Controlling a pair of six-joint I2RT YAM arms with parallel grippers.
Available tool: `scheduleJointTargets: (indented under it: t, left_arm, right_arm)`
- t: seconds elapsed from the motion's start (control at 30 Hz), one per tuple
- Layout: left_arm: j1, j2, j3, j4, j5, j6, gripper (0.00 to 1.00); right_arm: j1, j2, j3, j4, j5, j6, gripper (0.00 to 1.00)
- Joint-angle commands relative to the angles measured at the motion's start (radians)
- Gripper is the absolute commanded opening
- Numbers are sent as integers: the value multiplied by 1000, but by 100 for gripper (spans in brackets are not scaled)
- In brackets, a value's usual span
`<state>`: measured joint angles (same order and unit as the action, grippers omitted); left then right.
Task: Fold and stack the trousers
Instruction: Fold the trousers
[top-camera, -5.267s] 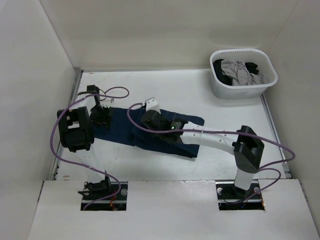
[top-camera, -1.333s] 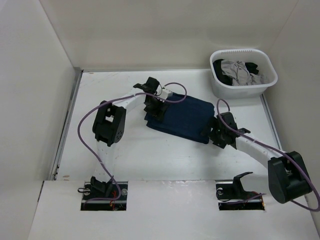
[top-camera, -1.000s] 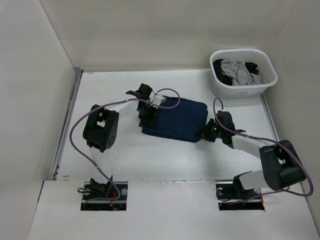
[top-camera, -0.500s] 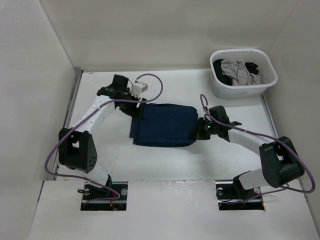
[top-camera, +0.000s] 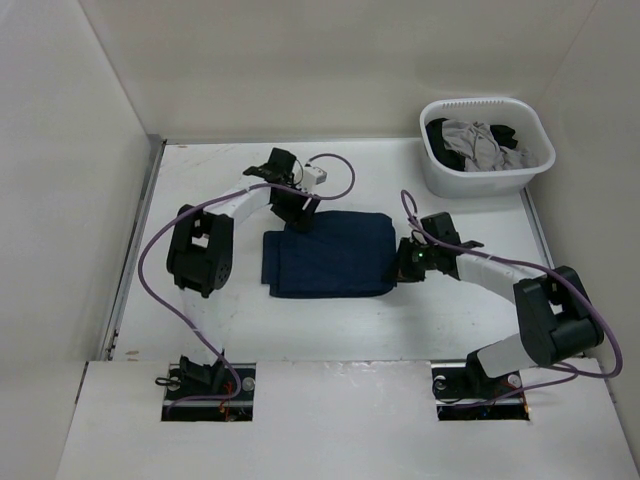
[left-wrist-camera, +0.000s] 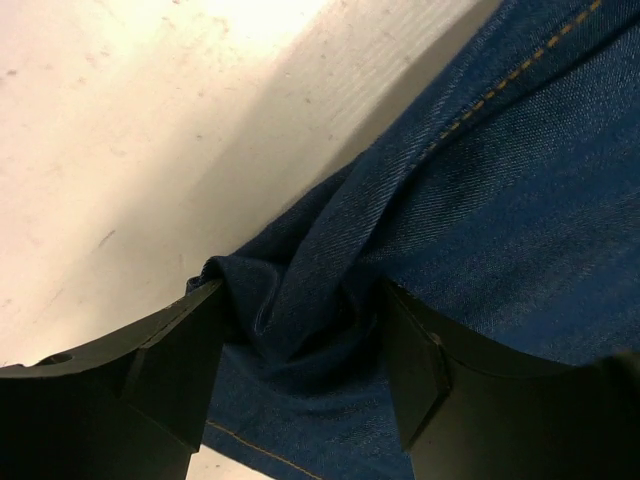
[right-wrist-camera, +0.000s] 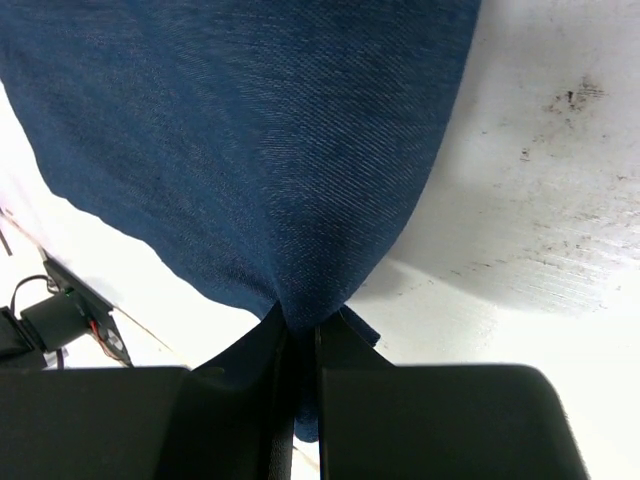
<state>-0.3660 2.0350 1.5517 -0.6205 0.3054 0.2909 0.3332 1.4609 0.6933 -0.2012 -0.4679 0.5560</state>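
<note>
The dark navy jeans (top-camera: 325, 258) lie folded into a flat rectangle in the middle of the table. My left gripper (top-camera: 294, 214) is at their far left corner. In the left wrist view its jaws (left-wrist-camera: 300, 340) stand apart with a thick bunch of denim (left-wrist-camera: 500, 200) loose between them, orange stitching showing. My right gripper (top-camera: 402, 268) is at the jeans' right edge. In the right wrist view (right-wrist-camera: 298, 330) it is pinched nearly shut on a fold of the denim (right-wrist-camera: 250, 130), lifted slightly off the table.
A white basket (top-camera: 487, 178) with grey and black garments (top-camera: 480, 145) stands at the back right corner. White walls close in the table on the left, back and right. Purple cables loop beside both arms.
Over the earlier frames the jeans went from spread out to a folded rectangle and slid left. In the last half second my left gripper shifted slightly right and the fold settled flatter.
</note>
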Motion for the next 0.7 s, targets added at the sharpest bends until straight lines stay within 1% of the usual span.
scheduleJointTargets:
  t: [0.0,0.03,0.1,0.17,0.3,0.37,0.4,0.43,0.47,0.5,0.6,0.67]
  left_arm:
    - [31,-65,22,76,0,-21,58]
    - [38,-56,22,90,-47,-27,58]
    - [46,-13,28,102,-190,-27,56]
    - [51,27,30,104,-277,-19,56]
    - [51,54,5,114,-276,-13,55]
    - [42,47,-13,134,-279,-12,55]
    - [39,33,-25,145,-275,-10,55]
    - [34,18,-34,151,-272,-9,56]
    - [26,-4,-44,156,-264,-4,57]
    - [20,-27,-50,156,-256,5,58]
    - [3,-87,-56,145,-252,33,59]
    - [0,-128,-58,143,-261,45,60]
  right_arm:
    - [-7,-17,-12,5,-6,-10,6]
    - [-6,-17,-15,8,-6,-8,6]
    - [-3,-16,-28,13,-6,-4,4]
    - [-7,-5,-41,16,-6,1,3]
    - [-3,16,-37,46,-15,27,3]
    - [-3,26,-26,49,-15,27,8]
    - [-3,32,-21,49,-12,24,17]
    - [-3,35,-20,49,-18,22,39]
    - [-3,29,-18,48,-24,21,66]
    - [-3,13,-15,46,-34,21,100]
    - [-9,-71,21,42,-2,30,100]
    - [-4,-135,73,23,96,39,100]
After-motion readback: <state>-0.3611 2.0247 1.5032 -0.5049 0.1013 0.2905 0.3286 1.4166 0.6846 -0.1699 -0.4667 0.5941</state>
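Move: The folded trousers lie flat between the hands: their middle is about 6 cm ahead and 13 cm left of the right hand, which still pinches them by the near right corner. From the left hand, at their far left part with a fold between its half-open fingers, that middle is roughly 8 cm back and 6 cm right, about 2 cm below, and the lower layer's strip sticks out some 9 cm back and 6 cm left. The white basket stands about 31 cm ahead and 20 cm right of the right hand. The right hand stays almost in place at the near right corner, sinks barely half a centimetre, then springs its fingers wide open to let go of the pinched denim and begins to rise, about 2 cm up from its lowest point. Meanwhile the left hand, fingers still half open astride the fold, drags the far left part of the trousers forward and to the left by some 3 cm each, dipping about 2 cm towards the table before easing back up, its wrist turning some 10 degrees. ##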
